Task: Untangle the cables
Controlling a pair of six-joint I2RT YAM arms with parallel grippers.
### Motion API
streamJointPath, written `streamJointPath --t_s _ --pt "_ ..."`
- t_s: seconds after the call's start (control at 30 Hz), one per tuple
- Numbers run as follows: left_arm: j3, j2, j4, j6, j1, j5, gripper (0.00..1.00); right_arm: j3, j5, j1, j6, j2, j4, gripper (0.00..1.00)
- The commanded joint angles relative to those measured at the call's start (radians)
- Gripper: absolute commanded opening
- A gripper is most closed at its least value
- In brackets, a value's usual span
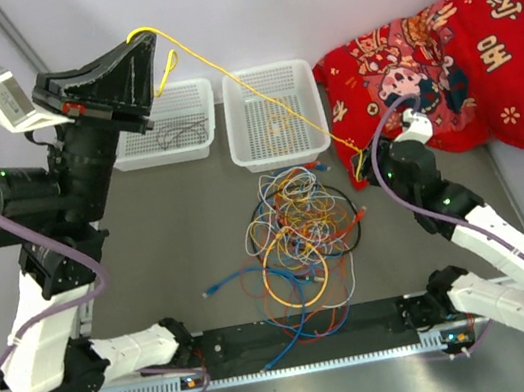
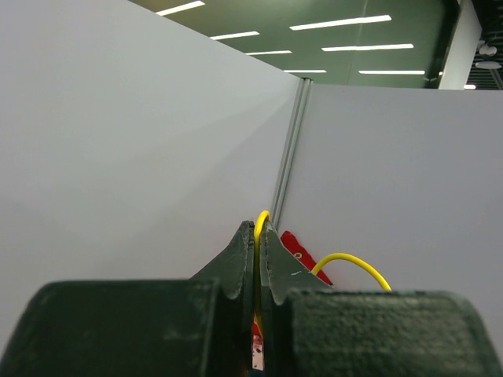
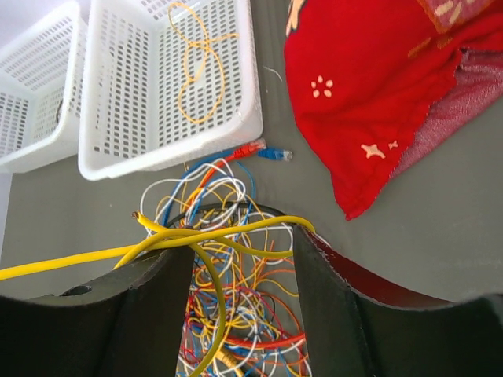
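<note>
The cables [image 1: 297, 235] lie in a tangled heap of yellow, orange, blue, white, red and black loops mid-table. One thick yellow cable [image 1: 242, 83] runs taut from my right gripper up to my left gripper [image 1: 141, 37], which is raised high at the back left. In the left wrist view that gripper [image 2: 258, 236] is shut on the yellow cable [image 2: 354, 263]. My right gripper [image 1: 356, 154] hovers at the heap's far right; its jaws [image 3: 242, 243] stand open, with the yellow cable [image 3: 228, 236] draped across the gap above the heap [image 3: 244, 314].
Two white perforated baskets stand at the back: the left basket [image 1: 185, 93] holds a dark cable, the right basket [image 1: 251, 142] a thin orange-yellow cable [image 3: 200, 71]. A red patterned cloth [image 1: 450, 51] fills the back right corner. Red and blue plug ends [image 3: 263, 151] lie beside the right basket.
</note>
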Motion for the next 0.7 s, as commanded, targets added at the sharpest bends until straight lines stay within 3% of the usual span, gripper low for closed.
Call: streamJointPath --t_s 0.0,0.07,0.13,0.23,0.67 --pt "0.062 -0.001 0.081 0.035 0.003 -0.014 0.0 -0.019 0.005 -0.018 0.006 -0.023 -0.019 0.53" --pt "0.074 0.002 0.084 0.049 0.003 -0.019 0.0 -0.018 0.006 -0.035 0.001 -0.017 -0.044 0.58" --pt "0.104 0.013 0.082 0.057 0.003 -0.019 0.0 -0.024 -0.051 -0.085 0.015 -0.004 -0.065 0.75" --pt "0.135 0.025 0.079 0.064 0.003 -0.009 0.0 -0.048 -0.099 -0.116 0.038 0.006 -0.064 0.84" --pt "0.134 0.04 0.085 0.07 0.003 -0.011 0.0 -0.056 -0.128 -0.116 0.018 -0.05 -0.028 0.87"
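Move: Between my hands, the yellow cable is stretched taut: my left fingers already pinch it high up, and it loops round my half-open right fingertips. That loop is at my right hand point, and about 11 cm ahead, 24 cm right and 47 cm below my left hand. From my right hand, the right basket is some 23 cm ahead, 14 cm left and 18 cm down; the cable pile is roughly 3 cm back, 11 cm left and 20 cm down. I open my right fingers from about half to nearly wide to shed the yellow loop, shifting the hand about 2 cm right, then sinking some 5 cm and tipping it slightly down. My left hand keeps its pinch and, after a brief pause, draws the cable up about 4 cm, with a little left and back, away from my right hand. ##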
